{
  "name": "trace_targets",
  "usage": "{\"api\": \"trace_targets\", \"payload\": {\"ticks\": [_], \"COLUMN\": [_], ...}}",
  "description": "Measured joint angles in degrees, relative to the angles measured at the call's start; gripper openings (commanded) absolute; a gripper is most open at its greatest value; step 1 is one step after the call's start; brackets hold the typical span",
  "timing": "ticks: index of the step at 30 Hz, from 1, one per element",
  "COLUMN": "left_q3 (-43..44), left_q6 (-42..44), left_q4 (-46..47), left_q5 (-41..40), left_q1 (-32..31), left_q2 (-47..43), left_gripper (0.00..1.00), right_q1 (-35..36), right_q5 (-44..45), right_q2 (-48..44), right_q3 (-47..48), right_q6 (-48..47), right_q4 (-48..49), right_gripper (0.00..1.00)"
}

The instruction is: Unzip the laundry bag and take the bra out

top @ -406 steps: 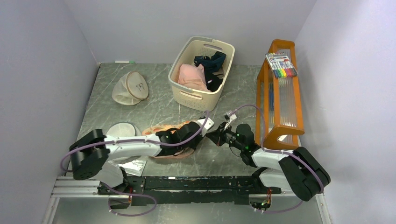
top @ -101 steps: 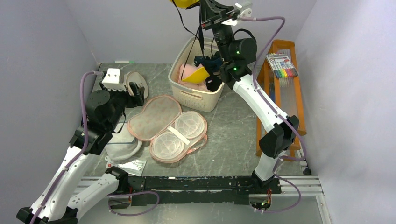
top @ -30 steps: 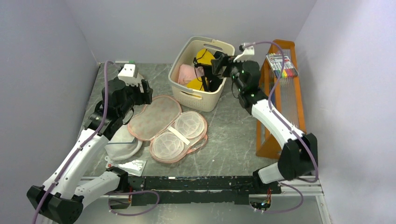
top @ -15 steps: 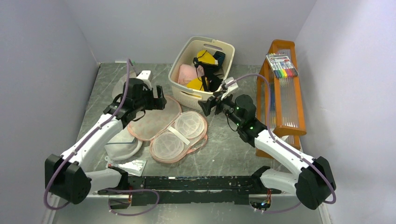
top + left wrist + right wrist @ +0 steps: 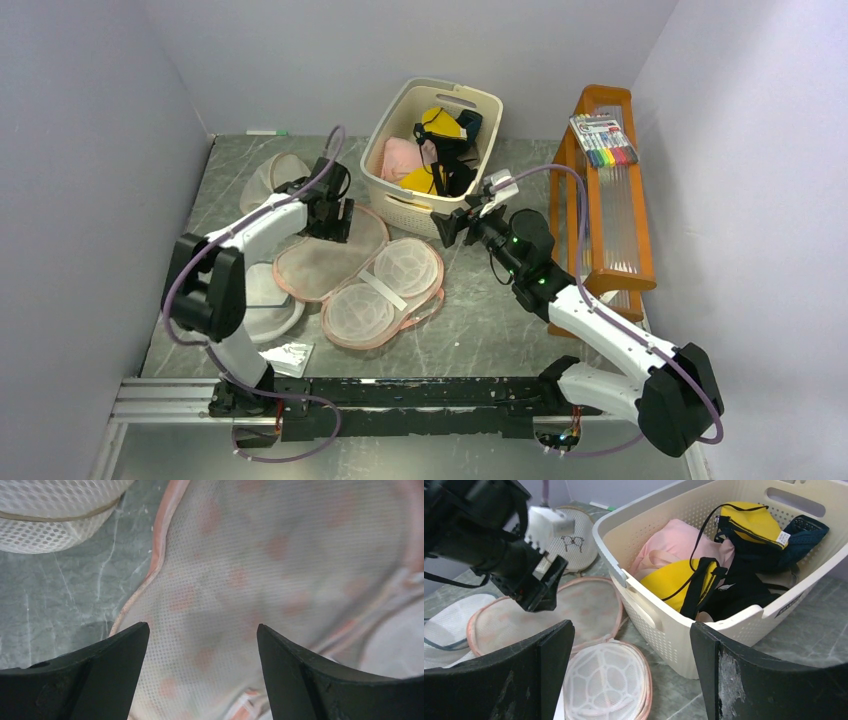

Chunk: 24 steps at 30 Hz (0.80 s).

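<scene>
The peach-pink laundry bag (image 5: 325,258) lies unzipped and spread flat, its white mesh cup half (image 5: 385,290) beside the lid. No garment shows in either half. The yellow bra (image 5: 438,122) with black straps lies in the cream basket (image 5: 410,210), on top of other clothes. My left gripper (image 5: 330,218) hangs open just above the bag's lid (image 5: 280,570), nothing between its fingers. My right gripper (image 5: 450,226) is open and empty, raised in front of the basket's near wall (image 5: 664,615). It faces the bra (image 5: 674,577) and the bag (image 5: 584,600).
A beige round bag (image 5: 272,176) lies at the back left and a white mesh bag (image 5: 258,300) left of the laundry bag. A plastic packet (image 5: 284,355) lies near the front edge. An orange rack (image 5: 600,200) carrying markers (image 5: 603,138) stands on the right. Pink (image 5: 405,158) and navy (image 5: 468,122) garments share the basket.
The right gripper has drawn back from the basket and come down in front of it, leaving the bra inside. The left gripper has swung right and down over the bag's lid.
</scene>
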Motion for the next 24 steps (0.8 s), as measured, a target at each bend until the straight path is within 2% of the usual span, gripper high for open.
{"api": "trace_targets", "payload": {"ticks": [4,14,19,24], "left_q3": [0.04,2.78,4.85,4.63], "left_q6": [3.10,7.78,8.63,9.27], "left_q4": [-0.02,2.89,5.25,6.03], "left_q5": [0.00,9.22,10.34,11.96], "left_q1": [1.92,11.50,13.77,14.60], "left_q2": [5.22,8.00,11.78,15.15], "left_gripper": [0.83,0.57,0.52,0.54], "right_q1": [-0.04,-0.04,-0.04,-0.04], "right_q5": [1.05,1.46,1.44,1.44], "right_q2": [-0.57,-1.44,-1.27,-0.90], "right_q3": [-0.48,-1.49,-1.55,-1.57], "right_q6": [-0.46,-0.68,-0.68,-0.72], "right_q4": [0.20,1.73,2.34,2.51], "right_gripper": [0.87,0.87,0.87,0.87]}}
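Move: The left gripper's goal is the far-left rim of the laundry bag's opened flap, about 5 cm ahead, 5 cm to its left and 8 cm below. The mesh bag stands some 14 cm ahead and 12 cm left; the laundry bag's round pockets lie about 10 cm back and 9 cm right. From the right gripper, that rim is roughly 9 cm ahead, 25 cm left and 25 cm below. Bring the left gripper down about 4 cm over the flap while going left, then carry it forward and left at nearly the same height towards the far-left rim, about 5 cm forward and 6 cm left in all. There sink another 3 cm, drawing the fingers from nearly wide open to about half, with the rim between the tips but not yet pinched. ##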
